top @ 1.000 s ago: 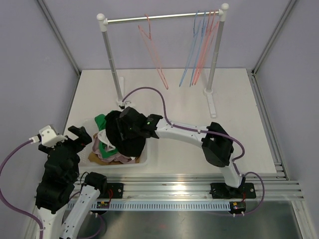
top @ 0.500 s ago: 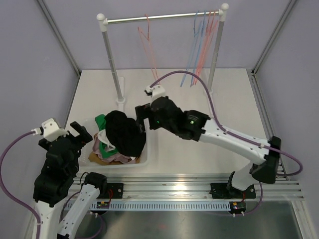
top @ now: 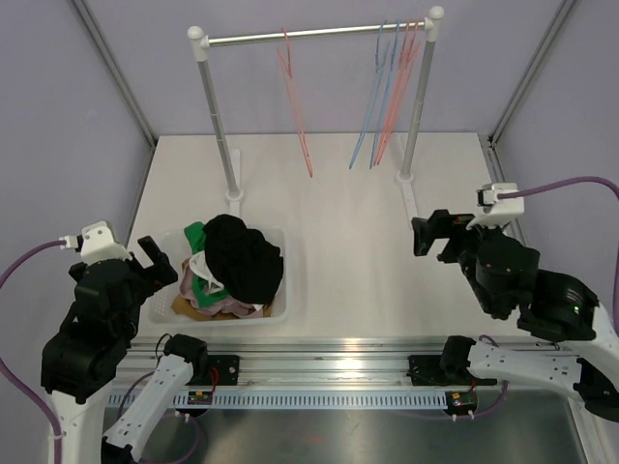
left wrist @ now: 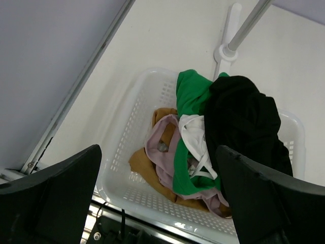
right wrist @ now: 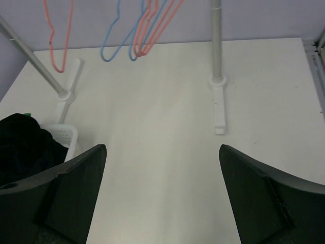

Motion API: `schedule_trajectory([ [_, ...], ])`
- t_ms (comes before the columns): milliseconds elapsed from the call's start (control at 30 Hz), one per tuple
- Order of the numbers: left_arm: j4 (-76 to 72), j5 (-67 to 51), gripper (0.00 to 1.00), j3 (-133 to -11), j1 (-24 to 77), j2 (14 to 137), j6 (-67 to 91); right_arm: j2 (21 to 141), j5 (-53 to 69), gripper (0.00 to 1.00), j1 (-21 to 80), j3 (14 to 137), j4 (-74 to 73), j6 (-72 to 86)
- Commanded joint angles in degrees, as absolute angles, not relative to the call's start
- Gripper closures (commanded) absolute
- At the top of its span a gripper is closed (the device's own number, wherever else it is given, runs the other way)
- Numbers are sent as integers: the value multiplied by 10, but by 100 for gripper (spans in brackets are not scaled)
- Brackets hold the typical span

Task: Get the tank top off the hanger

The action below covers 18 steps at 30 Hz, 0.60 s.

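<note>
The black tank top [top: 242,261] lies crumpled on top of the clothes in the white basket [top: 292,307], free of any hanger. It shows in the left wrist view too [left wrist: 244,122], and at the left edge of the right wrist view [right wrist: 20,145]. A bare red hanger [top: 295,97] hangs alone on the rail's left part. My left gripper [top: 162,266] hovers open at the basket's left side, nothing between its fingers [left wrist: 157,152]. My right gripper [top: 435,237] is open over bare table at the right, far from the basket [right wrist: 162,147].
The rack's rail [top: 309,34] spans the back on two white posts, with feet [top: 411,198] running forward onto the table. Several blue and red hangers [top: 387,87] bunch at its right end. Green, white, pink and tan clothes [left wrist: 183,152] fill the basket under the black one.
My right gripper opened, left the black tank top in the basket and swung back to the right side of the table. The left arm drew back slightly.
</note>
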State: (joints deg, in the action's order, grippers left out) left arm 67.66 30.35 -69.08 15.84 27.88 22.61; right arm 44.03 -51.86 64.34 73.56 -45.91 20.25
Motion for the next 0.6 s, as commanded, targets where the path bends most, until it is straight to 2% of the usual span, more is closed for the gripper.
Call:
schedule_trajectory([
  [0,698,292,1,-704,156,280,214,411,-604,1,646,729,-542,199],
  [300,643,277,1,-650,156,250,205,359,-612,1,645,720,-595,206],
  [567,614,272,1,-635,156,241,200,360,-606,1,646,714,-610,225],
])
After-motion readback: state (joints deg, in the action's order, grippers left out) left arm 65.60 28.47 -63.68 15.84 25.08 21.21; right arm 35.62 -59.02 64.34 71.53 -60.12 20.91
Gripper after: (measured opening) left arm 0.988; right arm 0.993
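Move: The black tank top, already lying on the clothes in the basket, is about 40 cm to the right hand's left, some 4 cm farther out and 29 cm below. The basket's middle lies roughly 5 cm farther left than the top and 3 cm nearer the arms; the rack's right post foot stands about 25 cm straight ahead of this hand and 38 cm below. From the left hand the black top is some 10 cm ahead, 13 cm right and 22 cm below. The empty right hand, fingers still wide open, goes on drawing away from the basket and the black tank top, about 7 cm to the right, quickly at first and then easing to a stop, while it sinks and draws back 2 to 3 cm each and turns a little clockwise, its left side dipping by some 5 to 10 degrees. The left hand, also open and empty, settles about 2 cm lower near the basket, and neither hand touches a garment or the rack. ##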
